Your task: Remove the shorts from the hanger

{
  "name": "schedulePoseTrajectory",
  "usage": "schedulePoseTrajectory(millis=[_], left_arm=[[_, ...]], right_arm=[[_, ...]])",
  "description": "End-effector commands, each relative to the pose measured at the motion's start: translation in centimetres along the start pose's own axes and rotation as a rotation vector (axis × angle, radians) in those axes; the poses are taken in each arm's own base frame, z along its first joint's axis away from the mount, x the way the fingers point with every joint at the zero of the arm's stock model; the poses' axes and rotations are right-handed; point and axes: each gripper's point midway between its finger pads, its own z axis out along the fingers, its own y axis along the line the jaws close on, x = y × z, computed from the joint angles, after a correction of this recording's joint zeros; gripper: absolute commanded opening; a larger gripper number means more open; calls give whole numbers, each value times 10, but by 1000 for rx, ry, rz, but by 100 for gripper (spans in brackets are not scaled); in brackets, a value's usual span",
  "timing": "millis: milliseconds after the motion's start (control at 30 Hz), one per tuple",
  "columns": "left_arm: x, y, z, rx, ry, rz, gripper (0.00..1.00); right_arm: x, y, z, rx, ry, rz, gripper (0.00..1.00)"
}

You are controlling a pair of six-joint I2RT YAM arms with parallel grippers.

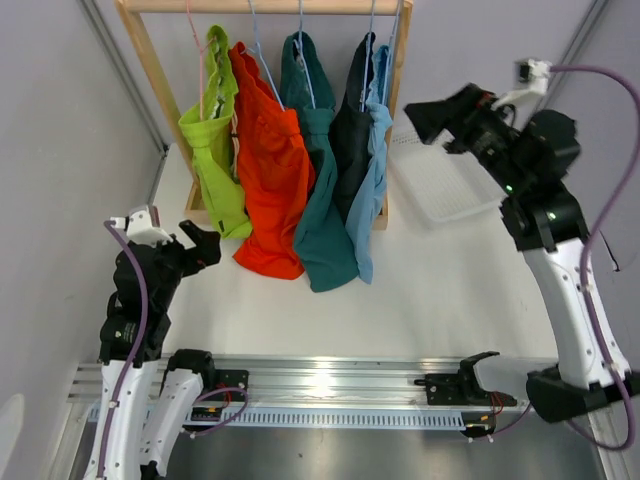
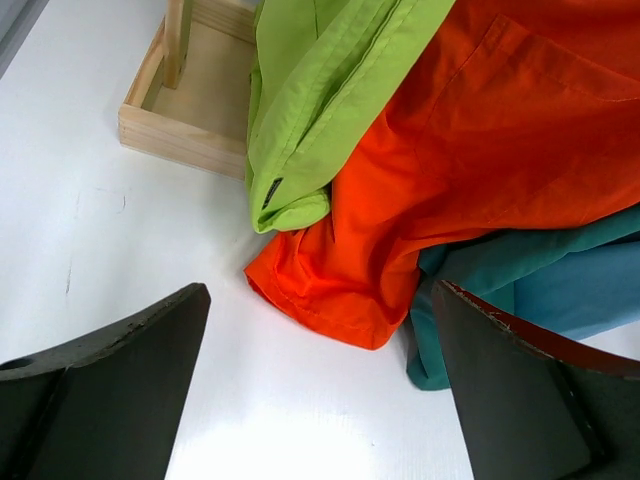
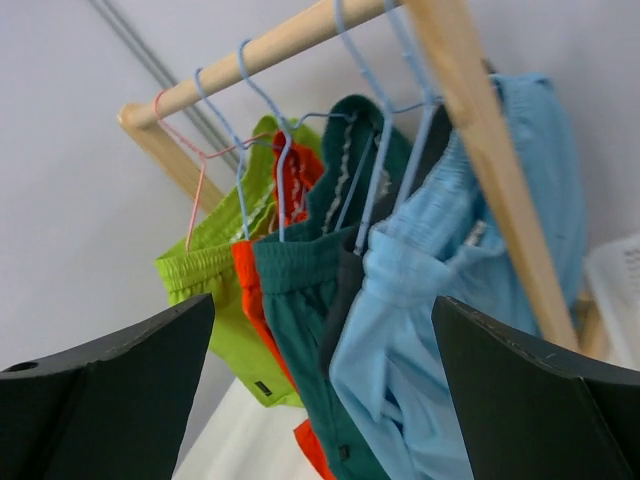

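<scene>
Several shorts hang on wire hangers from a wooden rail (image 1: 260, 6): lime green (image 1: 215, 150), orange-red (image 1: 270, 180), teal (image 1: 320, 200), dark navy (image 1: 352, 130) and light blue (image 1: 372, 190). Their lower ends rest on the white table. My left gripper (image 1: 205, 245) is open and low at the left, its jaws empty and facing the orange-red hem (image 2: 330, 300) and the lime leg (image 2: 320, 90). The right gripper (image 1: 425, 115) is open and raised, just right of the rack's post. It faces the light blue waistband (image 3: 440, 270), with the teal (image 3: 300, 290) and navy (image 3: 345, 290) pairs behind.
The rack stands on a wooden base frame (image 2: 180, 140) with slanted side posts (image 3: 490, 160). A white mesh tray (image 1: 445, 185) lies on the table right of the rack. Grey walls close in both sides. A metal rail (image 1: 330, 385) runs along the near edge.
</scene>
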Motion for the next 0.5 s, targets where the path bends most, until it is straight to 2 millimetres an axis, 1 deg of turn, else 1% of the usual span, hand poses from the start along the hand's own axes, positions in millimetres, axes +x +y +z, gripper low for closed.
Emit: schedulePoseTrajectory(millis=[0, 33, 67, 100, 133, 167, 200, 233, 267, 300, 333, 367, 400, 467], left_arm=[[2, -3, 2, 19, 14, 20, 99], [5, -3, 4, 16, 25, 18, 99], [6, -2, 4, 11, 31, 21, 99], [8, -1, 6, 7, 39, 23, 99], [8, -2, 6, 5, 42, 25, 99], [8, -1, 6, 3, 40, 23, 99], [9, -2, 6, 6, 47, 25, 99], [9, -3, 6, 7, 49, 26, 99], [9, -3, 5, 9, 47, 27, 99], [8, -5, 4, 15, 44, 28, 99], [9, -5, 3, 20, 39, 28, 99], [9, -6, 2, 24, 39, 29, 99], [8, -7, 2, 29, 35, 29, 99], [9, -7, 2, 35, 36, 30, 99]], right_arm=[[2, 24, 28, -21, -2, -92, 99], [10, 24, 42, -15, 18, -134, 99], [12, 20, 49, 36, 13, -160, 99], [2, 45, 53, 14, -17, -183, 99], [17, 36, 76, 61, 14, -240, 99], [28, 32, 85, 109, 47, -265, 99], [-2, 40, 86, 158, -32, -274, 99], [4, 50, 93, 169, -24, -292, 99], [10, 47, 111, 206, -16, -339, 99], [9, 39, 116, 274, -37, -360, 99], [14, 41, 122, 291, -41, -377, 99], [19, 37, 133, 310, -51, -408, 99], [18, 29, 135, 356, -67, -421, 99], [20, 20, 143, 401, -86, -441, 98]])
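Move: The black shorts' waistband, the likeliest aim, hangs about 17 cm ahead of the right hand, 10 cm to its left and some 5 cm lower. At much the same height, the light-blue shorts' waistband is about 15 cm ahead and 5 cm left of that hand, the teal one about 17 cm ahead and 17 cm left. From the left hand, the black waistband lies roughly 26 cm ahead, 28 cm right and 20 cm higher. The open right hand sweeps in towards the hanging black shorts, about 13 cm left and 9 cm forward, crossing in front of the light-blue pair. Its leftward run stops near the end while it keeps reaching forward. On the way the wrist rolls left side down and turns some 15 degrees clockwise, ending with the fingers facing between the teal and black waistbands. ##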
